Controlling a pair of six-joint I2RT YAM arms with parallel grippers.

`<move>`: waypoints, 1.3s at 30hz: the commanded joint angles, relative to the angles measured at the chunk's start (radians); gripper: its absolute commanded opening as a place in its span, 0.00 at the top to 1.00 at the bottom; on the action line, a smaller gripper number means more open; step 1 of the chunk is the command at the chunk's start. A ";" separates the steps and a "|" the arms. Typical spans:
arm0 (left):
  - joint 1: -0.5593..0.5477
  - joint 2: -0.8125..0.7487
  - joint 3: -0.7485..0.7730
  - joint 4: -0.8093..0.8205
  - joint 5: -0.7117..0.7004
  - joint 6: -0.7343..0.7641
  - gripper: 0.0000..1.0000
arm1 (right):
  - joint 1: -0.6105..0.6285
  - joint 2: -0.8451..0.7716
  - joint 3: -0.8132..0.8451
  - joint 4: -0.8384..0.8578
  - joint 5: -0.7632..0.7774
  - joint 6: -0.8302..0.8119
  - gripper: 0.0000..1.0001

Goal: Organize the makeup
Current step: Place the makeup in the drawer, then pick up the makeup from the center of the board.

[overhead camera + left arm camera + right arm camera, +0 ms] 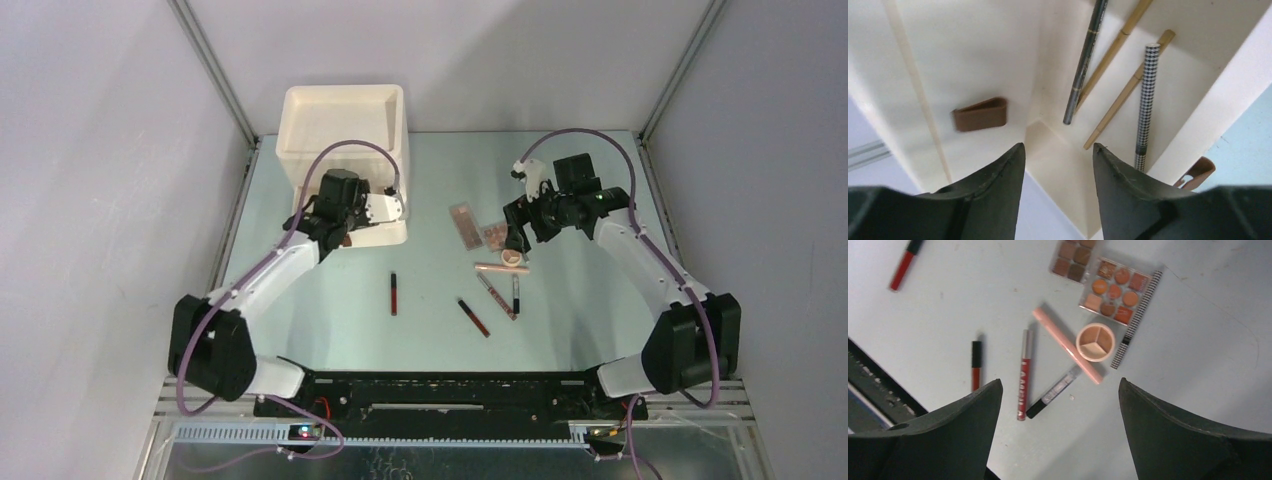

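Note:
Loose makeup lies on the table: two palettes (1113, 290) (1073, 257), a round compact (1095, 342), a pink tube (1067, 344), a checkered pencil (1139, 320), red tubes (1024, 374) (976, 365) and a clear tube with a black cap (1053, 392). My right gripper (1060, 381) (520, 238) hovers open above them, holding nothing. My left gripper (1058, 145) (345, 228) is open and empty over the pulled-out drawer. Inside that drawer lie a dark pencil (1085, 62), two wooden pencils (1128, 90) and a checkered one (1145, 100).
The cream drawer box (340, 125) stands at the back left with a drawer pulled out toward the arms. Brown drawer handles (980, 114) (1198, 172) show in the left wrist view. The red tubes (394, 293) (474, 316) lie mid-table. Grey walls enclose the table.

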 commanded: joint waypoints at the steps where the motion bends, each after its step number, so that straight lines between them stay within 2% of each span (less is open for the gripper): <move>1: 0.012 -0.124 0.034 0.003 0.038 -0.035 0.39 | -0.008 0.039 0.007 0.034 0.101 0.002 0.07; 4: 0.023 -0.206 0.027 -0.031 0.084 -0.081 0.33 | -0.031 0.089 0.032 0.012 0.112 -0.019 0.11; 11: 0.035 -0.494 -0.061 -0.038 0.232 -0.314 0.12 | -0.054 0.238 0.087 -0.016 0.189 -0.059 0.18; 16: 0.035 -0.681 -0.148 0.016 0.332 -0.467 0.04 | -0.054 0.358 0.145 -0.054 0.226 -0.078 0.25; 25: 0.035 -0.732 -0.179 0.021 0.347 -0.541 0.03 | -0.054 0.472 0.189 -0.074 0.272 -0.095 0.39; 39: 0.034 -0.734 -0.171 0.021 0.359 -0.554 0.03 | -0.038 0.529 0.190 -0.056 0.282 -0.096 0.42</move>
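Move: The checkered eyeliner that the right hand goes for lies about 8 cm ahead, 3 cm to its right and some 16 cm below. At much the same depth, the nine-pan palette is 8 cm ahead and 2 cm left, the round compact 3 cm ahead and 1 cm right, and the peach tube 1 cm ahead and 1 cm left. From the left hand, over the drawer, the eyeliner is roughly 37 cm right, 2 cm back and 17 cm below. The right hand sinks about 14 cm beside the palette and compact, edging right and a little forward, its fingers tipping to point almost straight down and narrowing from nearly wide open to just over half, close by the eyeliner's near end with no grip yet. The left hand opens fully as it backs up and away from the drawer, about 12 cm back and 14 cm up, rolling some 45 degrees, then waits. ##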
